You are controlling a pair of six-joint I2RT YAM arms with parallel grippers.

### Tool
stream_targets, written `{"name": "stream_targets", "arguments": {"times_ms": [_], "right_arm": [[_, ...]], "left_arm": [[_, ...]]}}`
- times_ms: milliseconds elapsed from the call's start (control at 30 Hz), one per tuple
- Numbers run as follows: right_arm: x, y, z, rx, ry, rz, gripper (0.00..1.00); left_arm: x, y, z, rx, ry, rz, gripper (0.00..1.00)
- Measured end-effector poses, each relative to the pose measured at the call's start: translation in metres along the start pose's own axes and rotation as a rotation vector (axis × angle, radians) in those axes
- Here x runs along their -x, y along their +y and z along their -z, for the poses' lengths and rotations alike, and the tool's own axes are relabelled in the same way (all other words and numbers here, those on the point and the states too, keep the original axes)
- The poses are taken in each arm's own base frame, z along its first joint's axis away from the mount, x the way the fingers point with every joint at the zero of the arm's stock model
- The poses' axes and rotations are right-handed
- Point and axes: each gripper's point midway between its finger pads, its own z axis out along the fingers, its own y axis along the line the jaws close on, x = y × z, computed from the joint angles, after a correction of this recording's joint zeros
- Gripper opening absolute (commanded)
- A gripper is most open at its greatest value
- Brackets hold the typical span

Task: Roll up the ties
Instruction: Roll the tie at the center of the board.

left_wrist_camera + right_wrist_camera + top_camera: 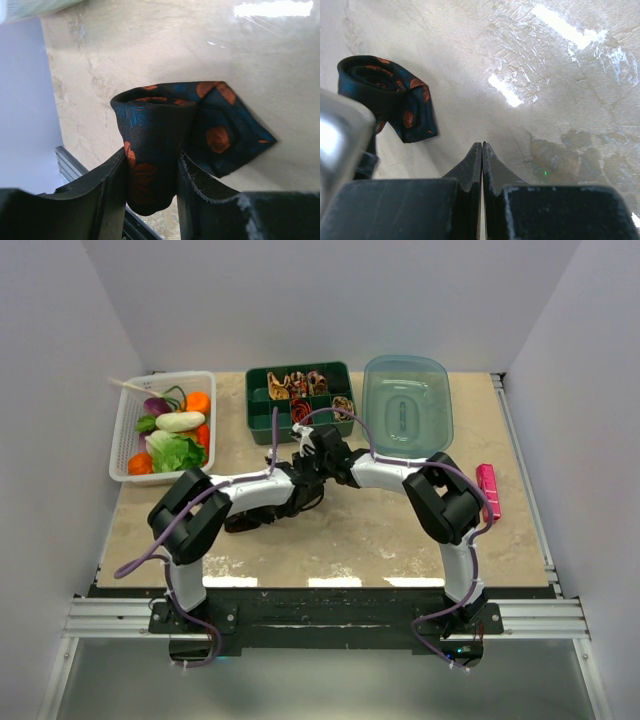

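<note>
A black tie with orange-red spots is wound into a coil and stands between the fingers of my left gripper, which is shut on it. Its pointed end lies flat on the table to the right of the coil. In the right wrist view the same coiled tie sits up and to the left of my right gripper, whose jaws are pressed together with nothing between them. Both wrists meet mid-table in the top view and partly hide this tie. Several rolled ties fill compartments of the green bin.
A clear blue lid lies right of the green bin. A white basket of toy vegetables stands at the back left. A small pink bar lies near the right edge. Purple cables run along both arms.
</note>
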Motion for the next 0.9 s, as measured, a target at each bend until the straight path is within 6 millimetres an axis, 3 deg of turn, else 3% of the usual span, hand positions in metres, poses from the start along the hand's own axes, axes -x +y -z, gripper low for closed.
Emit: {"name": "stream_targets", "arguments": {"times_ms": [100,300,333,400,433,600,900], "right_arm": [[-0.003,-0.001,0.000,-0.004,0.009,-0.003,0.00],[-0.006,-0.004,0.001,-0.010,0.019,-0.009,0.00],[-0.006,-0.004,0.001,-0.011,0.020,-0.009,0.00],[-0.007,-0.005,0.001,-0.013,0.022,-0.011,0.00],[-0.007,-0.005,0.001,-0.014,0.024,-0.012,0.00],[-0.007,-0.006,0.002,-0.016,0.025,-0.014,0.00],[0.016,0.000,0.014,0.002,-0.039,0.001,0.00]], "left_arm": [[-0.003,-0.009,0.003,0.001,-0.011,-0.032,0.02],[-0.003,-0.023,0.005,-0.056,-0.011,-0.046,0.16],[-0.003,-0.026,0.005,-0.069,-0.011,-0.051,0.27],[-0.002,-0.028,0.006,-0.088,-0.013,-0.054,0.35],[-0.001,-0.029,0.007,-0.100,-0.016,-0.053,0.46],[0.006,-0.041,0.019,-0.213,-0.025,0.001,0.61],[0.020,-0.052,0.054,-0.438,-0.040,0.109,0.75]]}}
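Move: The left hand already grips the rolled tie, its middle about 1 cm ahead and 1 cm left of the hand point and 1 cm below; the table spot it goes to is some 3 cm right, level fore and aft, 3 cm below. From that hand the vegetable basket stands roughly 20 cm ahead and 20 cm left, the green tray about 26 cm ahead and 10 cm right. From the idle right hand the roll lies some 9 cm back, 7 cm left, slightly lower. Left hand lowers the roll rightward about 3 cm, opens and withdraws some 5 cm farther right, rolling 25 degrees. ##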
